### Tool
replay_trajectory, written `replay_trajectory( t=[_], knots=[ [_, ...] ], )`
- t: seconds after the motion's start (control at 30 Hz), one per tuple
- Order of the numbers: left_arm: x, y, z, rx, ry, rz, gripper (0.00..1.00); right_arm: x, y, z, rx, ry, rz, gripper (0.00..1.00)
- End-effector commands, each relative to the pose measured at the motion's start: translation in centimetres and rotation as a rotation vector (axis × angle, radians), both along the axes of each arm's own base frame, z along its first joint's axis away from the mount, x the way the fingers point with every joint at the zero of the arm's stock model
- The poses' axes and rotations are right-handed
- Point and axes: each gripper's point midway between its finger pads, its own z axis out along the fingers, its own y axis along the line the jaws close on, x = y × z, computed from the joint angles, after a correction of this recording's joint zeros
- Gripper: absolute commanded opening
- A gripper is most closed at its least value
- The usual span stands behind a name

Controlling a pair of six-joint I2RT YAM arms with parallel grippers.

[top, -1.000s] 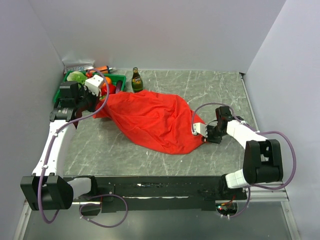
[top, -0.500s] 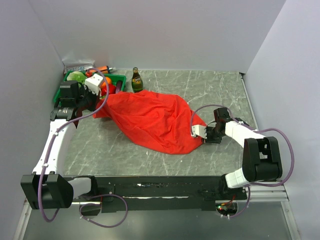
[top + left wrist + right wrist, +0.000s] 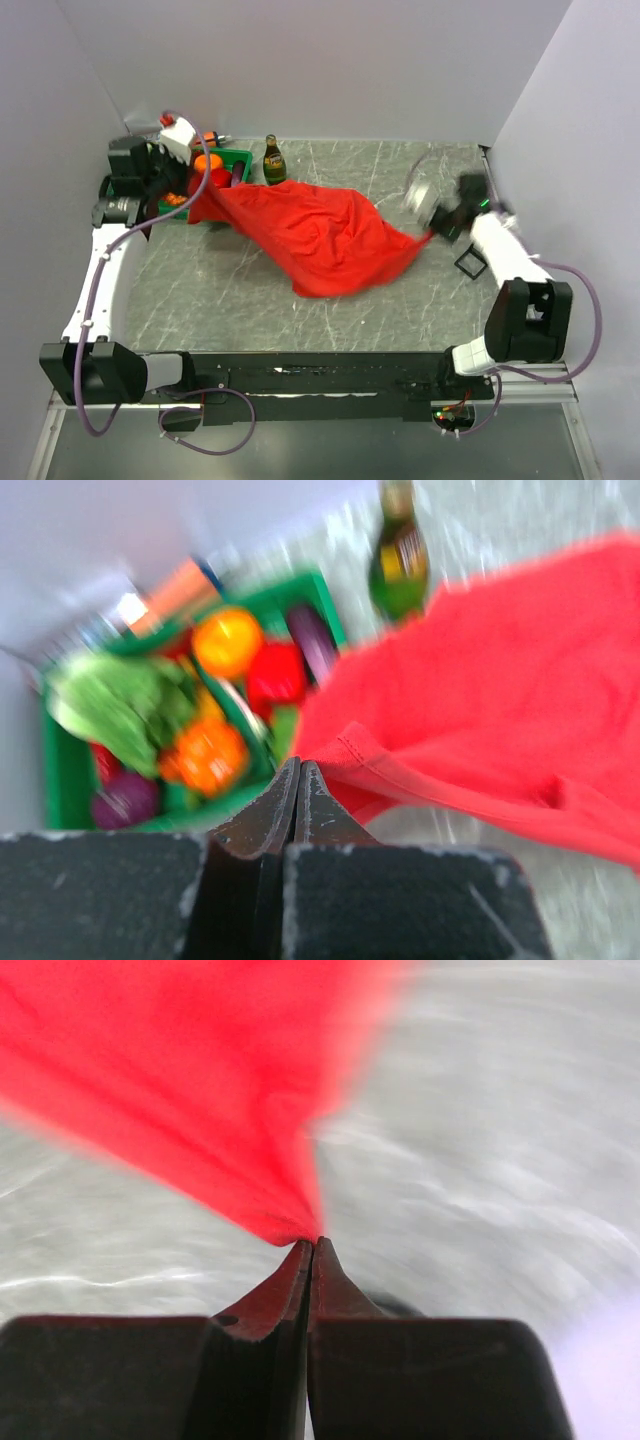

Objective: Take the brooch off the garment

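The red garment lies stretched across the table between both arms. My left gripper is shut on its left hem beside the green bin; in the left wrist view the closed tips meet the stitched edge of the garment. My right gripper is shut on the garment's right tip, held off the table. In the right wrist view the fabric tapers into the closed gripper. The brooch shows in no view.
A green bin of vegetables stands at the back left, with a dark green bottle just right of it. A flat dark square piece lies on the table under the right arm. Walls close in on the left, back and right.
My right gripper shut on the garment's right tip and swung up and right, stretching the cloth and baring the dark square piece. My left gripper drew the left hem back and up.
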Motion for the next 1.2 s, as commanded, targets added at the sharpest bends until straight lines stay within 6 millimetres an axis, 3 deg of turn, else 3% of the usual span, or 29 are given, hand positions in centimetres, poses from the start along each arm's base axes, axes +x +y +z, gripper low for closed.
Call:
replay_trajectory(
  t=[0.0,0.03,0.1,0.13,0.17,0.2,0.23,0.3,0.4,0.5,0.6,0.67,0.7,0.77,0.8,0.83,0.87,0.9,0.93,1.03,1.17],
  knots=[
    [2.4,0.1,10.1,-0.058,-0.264,0.040,0.01,7.4,-4.9,17.4,0.284,-0.357,-0.426,0.00],
    [2.7,0.2,11.1,-0.061,-0.286,0.043,0.01,8.7,-5.7,22.4,0.318,-0.463,-0.456,0.00],
    [3.3,0.4,14.7,-0.082,-0.366,0.058,0.01,9.7,-6.7,25.8,0.404,-0.514,-0.550,0.00],
    [3.4,0.2,16.0,-0.089,-0.393,0.053,0.01,10.0,-7.4,29.8,0.430,-0.610,-0.567,0.00],
    [3.5,0.1,17.3,-0.096,-0.420,0.047,0.01,10.2,-8.0,31.4,0.447,-0.646,-0.595,0.00],
    [3.5,-0.1,20.0,-0.106,-0.478,0.036,0.01,10.2,-8.0,33.0,0.492,-0.673,-0.625,0.00],
    [3.3,-0.2,21.3,-0.111,-0.507,0.030,0.01,9.9,-8.2,36.3,0.510,-0.753,-0.625,0.00],
    [2.7,-0.6,24.8,-0.123,-0.589,0.017,0.01,9.0,-8.7,40.6,0.547,-0.853,-0.654,0.00],
    [0.8,-1.4,28.9,-0.138,-0.689,-0.018,0.01,6.8,-9.3,45.8,0.582,-0.987,-0.668,0.00],
    [-1.4,-1.6,31.7,-0.146,-0.762,-0.033,0.01,4.0,-10.2,49.6,0.601,-1.097,-0.683,0.00],
    [-3.9,-1.8,33.9,-0.135,-0.824,-0.053,0.01,0.5,-11.4,52.3,0.592,-1.193,-0.709,0.00],
    [-5.4,-2.8,34.8,-0.143,-0.847,-0.084,0.01,-2.2,-10.9,53.6,0.594,-1.232,-0.691,0.00],
    [-7.1,-2.8,35.6,-0.149,-0.874,-0.086,0.01,-3.0,-11.5,53.4,0.580,-1.238,-0.709,0.00],
    [-8.3,-2.7,35.7,-0.150,-0.881,-0.080,0.01,-5.9,-10.3,54.2,0.564,-1.280,-0.675,0.00],
    [-10.1,-2.6,36.3,-0.148,-0.907,-0.080,0.01,-6.4,-10.7,53.4,0.550,-1.275,-0.693,0.00],
    [-10.9,-2.5,36.3,-0.147,-0.915,-0.077,0.01,-8.7,-9.2,54.4,0.539,-1.325,-0.658,0.00],
    [-11.2,-2.4,35.7,-0.139,-0.904,-0.074,0.01,-9.4,-8.6,54.4,0.527,-1.333,-0.636,0.00],
    [-13.1,-2.2,36.2,-0.135,-0.932,-0.067,0.01,-9.9,-8.3,53.9,0.522,-1.333,-0.635,0.00],
    [-13.7,-2.1,36.1,-0.130,-0.936,-0.062,0.01,-11.8,-6.9,54.6,0.512,-1.374,-0.603,0.00],
    [-16.3,-1.7,36.4,-0.111,-0.970,-0.043,0.01,-14.0,-5.0,55.2,0.515,-1.409,-0.559,0.00],
    [-19.1,-1.3,37.2,-0.102,-1.017,-0.031,0.01,-15.5,-4.4,57.1,0.544,-1.461,-0.574,0.00]
  ],
)
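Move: The garment is already pinched at a corner in each hand. Its middle, still low over the table, lies about 35 cm to the left hand's right, level with it front to back and some 25 cm lower; from the right hand it is about 31 cm left, 3 cm ahead and 7 cm lower. The green crate sits roughly 20 cm ahead and 4 cm left of the left hand, the bottle 18 cm ahead and 24 cm right of it, both far below; a small black frame stands about 12 cm to the right hand's right, level front to back. Both hands keep the garment's corners pinched in shut fingers and haul them quickly up off the table, the left by some 35 cm, the right by about 55 cm. Each swings forward a little at first, then back towards its base, the right also bowing out to its right and partly returning, while both wrists tip steeply upward. ##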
